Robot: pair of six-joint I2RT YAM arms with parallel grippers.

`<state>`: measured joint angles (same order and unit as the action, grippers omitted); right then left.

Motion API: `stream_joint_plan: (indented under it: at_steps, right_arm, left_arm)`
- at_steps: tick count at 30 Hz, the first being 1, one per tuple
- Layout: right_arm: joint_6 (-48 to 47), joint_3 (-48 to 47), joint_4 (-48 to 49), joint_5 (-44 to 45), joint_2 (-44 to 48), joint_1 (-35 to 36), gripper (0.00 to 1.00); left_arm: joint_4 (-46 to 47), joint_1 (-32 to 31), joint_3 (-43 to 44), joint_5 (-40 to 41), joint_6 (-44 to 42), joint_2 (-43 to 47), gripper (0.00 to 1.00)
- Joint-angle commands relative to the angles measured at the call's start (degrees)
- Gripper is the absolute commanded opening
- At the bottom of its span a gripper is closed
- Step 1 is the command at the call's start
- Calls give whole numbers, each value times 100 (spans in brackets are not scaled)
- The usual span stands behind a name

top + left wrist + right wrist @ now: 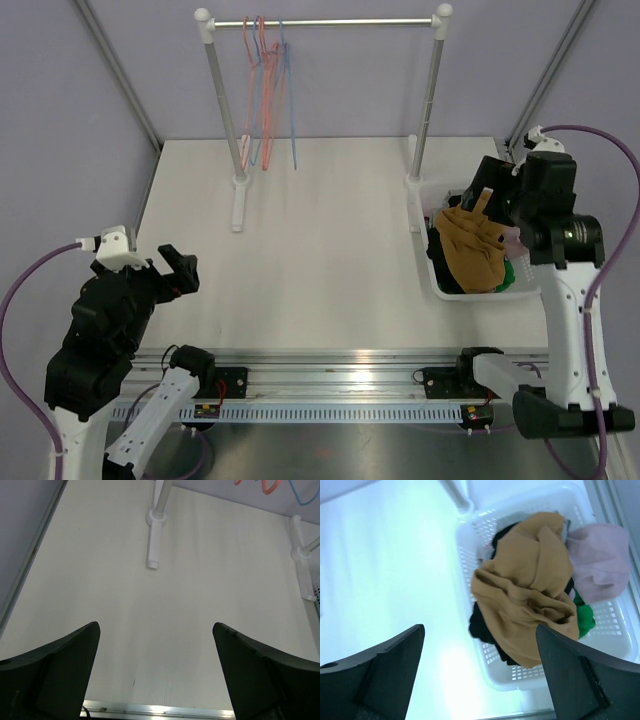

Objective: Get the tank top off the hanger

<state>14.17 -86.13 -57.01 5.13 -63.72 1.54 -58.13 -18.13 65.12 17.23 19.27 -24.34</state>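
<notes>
The mustard-brown tank top (472, 250) lies crumpled on top of other clothes in a white basket (423, 240) at the table's right edge. In the right wrist view the tank top (530, 595) lies inside the rim of the basket (530, 680). My right gripper (478, 195) hovers just above it, open, with nothing between its fingers (480, 627). A bare pink, a red and a blue hanger (268, 90) hang on the rail at the back left. My left gripper (180, 270) is open and empty over the table's near left part (156, 627).
A white clothes rack (330, 22) stands at the back, with posts and feet on the table (155, 540). Under the tank top the basket holds black, pink (602, 560) and green (585, 617) garments. A metal rail (340, 360) runs along the near edge.
</notes>
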Motion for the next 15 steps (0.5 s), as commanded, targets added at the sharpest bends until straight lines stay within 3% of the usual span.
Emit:
stream_joint_plan:
  at_steps: [1,8,15]
  right_arm:
    - [-292,-159,-275,-975,649,4,99]
    - [-565,-62,-828,-1339,1819,232,99]
    - [-609,43,-1382,-548,2276,865,99]
  left_arm:
    - [-524,-24,439,368,-168,-308,99]
    - [-823,-24,861,790,-459,-195,99]
    - [-1253,-24,1231,562,-687,-63,99]
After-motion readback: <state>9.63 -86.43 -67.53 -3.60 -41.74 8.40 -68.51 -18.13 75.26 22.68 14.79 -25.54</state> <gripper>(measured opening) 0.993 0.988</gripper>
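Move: The brown tank top already lies loose in the white basket, some 27 cm below the open right gripper and about 2 cm ahead. The basket's middle is 3 cm ahead and 2 cm right; the pink garment is about 11 cm right and 3 cm ahead. The right foot of the rack stands roughly 14 cm left and 17 cm ahead. From the left gripper the tank top lies about 60 cm right, 16 cm ahead and 27 cm down. Pull the empty right gripper back about 13 cm, away from the brown tank top in the basket, rising some 5 cm early on and then staying level while drifting left; turn it counter-clockwise and lift its fingertips a little. Ease the left gripper back and left, and up towards the end. Leave both wide open, touching nothing. ##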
